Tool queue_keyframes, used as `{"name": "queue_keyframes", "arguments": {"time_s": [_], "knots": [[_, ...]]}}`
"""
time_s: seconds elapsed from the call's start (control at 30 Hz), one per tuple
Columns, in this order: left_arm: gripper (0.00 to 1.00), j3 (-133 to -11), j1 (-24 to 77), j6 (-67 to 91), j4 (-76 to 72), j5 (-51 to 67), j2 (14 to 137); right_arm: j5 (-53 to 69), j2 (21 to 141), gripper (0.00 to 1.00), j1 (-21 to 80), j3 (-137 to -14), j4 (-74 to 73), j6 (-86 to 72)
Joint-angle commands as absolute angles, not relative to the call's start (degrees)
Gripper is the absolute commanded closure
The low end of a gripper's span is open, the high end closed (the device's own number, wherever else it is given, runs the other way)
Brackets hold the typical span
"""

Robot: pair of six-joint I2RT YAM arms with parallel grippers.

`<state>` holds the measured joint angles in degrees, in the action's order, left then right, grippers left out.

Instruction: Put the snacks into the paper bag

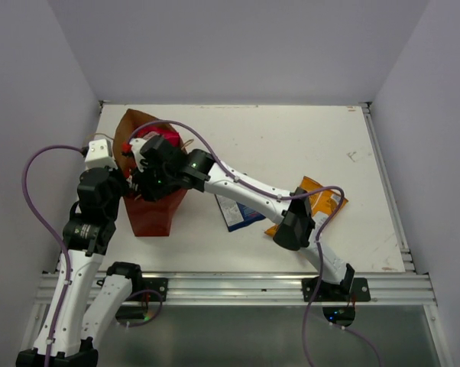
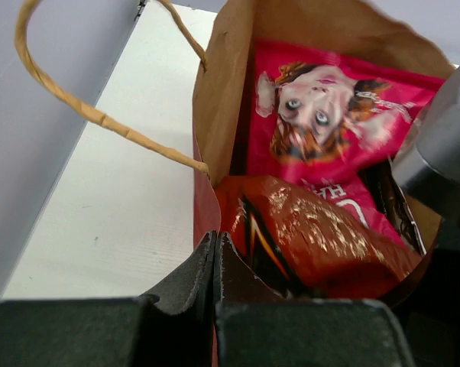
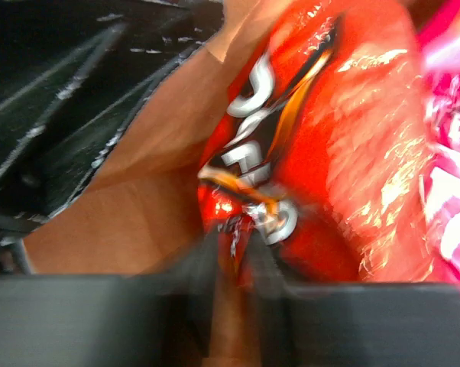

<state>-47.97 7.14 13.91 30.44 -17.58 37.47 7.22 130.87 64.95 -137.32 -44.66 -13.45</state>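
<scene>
The paper bag [image 1: 150, 214] stands at the table's left with its mouth open. My left gripper [image 2: 215, 237] is shut on the bag's near rim [image 2: 203, 199]. Inside lie a pink-magenta snack [image 2: 329, 115], a red-orange Doritos packet [image 2: 322, 237] and the edge of a dark brown packet [image 2: 392, 202]. My right gripper [image 3: 249, 229] reaches down into the bag, its blurred jaws opening at the Doritos packet's [image 3: 345, 138] crimped edge. A blue-and-white snack [image 1: 238, 212] and an orange-yellow snack [image 1: 322, 200] lie on the table under the right arm.
The bag's string handle [image 2: 77, 99] loops out towards the left wall [image 1: 39, 92]. A metal rail [image 1: 238, 287] runs along the near table edge. In the top view the right arm [image 1: 245, 191] stretches across the table from right to left.
</scene>
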Motion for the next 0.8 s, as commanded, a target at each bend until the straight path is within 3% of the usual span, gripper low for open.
{"name": "queue_keyframes", "arguments": {"time_s": [0.0,0.03,0.1,0.47,0.6,0.77], "knots": [[1.00,-47.46,7.12,13.71,28.83,-16.52,37.53,4.67,127.01,0.66,65.39,-142.45,-46.40,-10.56],[1.00,-47.46,7.12,13.71,28.74,-16.52,37.53,3.70,126.22,0.51,65.30,-143.17,-47.28,-9.94],[1.00,-47.46,7.12,13.71,28.83,-16.61,37.53,0.90,122.81,0.33,65.30,-144.40,-47.81,-8.54],[1.00,-47.46,7.12,13.71,29.00,-16.61,37.62,-15.62,98.19,0.21,65.30,-132.99,-44.38,-5.01],[1.00,-47.46,7.12,13.80,29.00,-16.96,37.62,-24.08,90.55,0.14,63.99,-119.04,-44.30,-6.50],[1.00,-47.46,7.12,13.80,28.92,-17.05,37.53,-13.73,82.45,0.14,51.08,-96.98,-36.93,-14.32]]}}
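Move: The Doritos bag is already down in the mouth of the paper bag, pinched by one edge in the right fingers, with its middle about 4 cm ahead of that hand, 1 cm to its left and 5 cm below. The paper bag's middle lies some 11 cm ahead, straight in line; the pink packet about 16 cm ahead and 1 cm right. The blue packet lies on the table roughly 26 cm right, 11 cm ahead. From the left hand the Doritos are about 3 cm ahead, 6 cm right and 8 cm below. The Doritos bag is let go inside the paper bag as the right fingers spread wide; the right hand then climbs steeply clear of the bag's mouth, about 27 cm, swinging some 24 cm to the right, its fingers turning clockwise and levelling out. At the end it begins to sink and reach forward, high over the table near the blue packet. The left hand stays shut on the paper bag's left rim. ##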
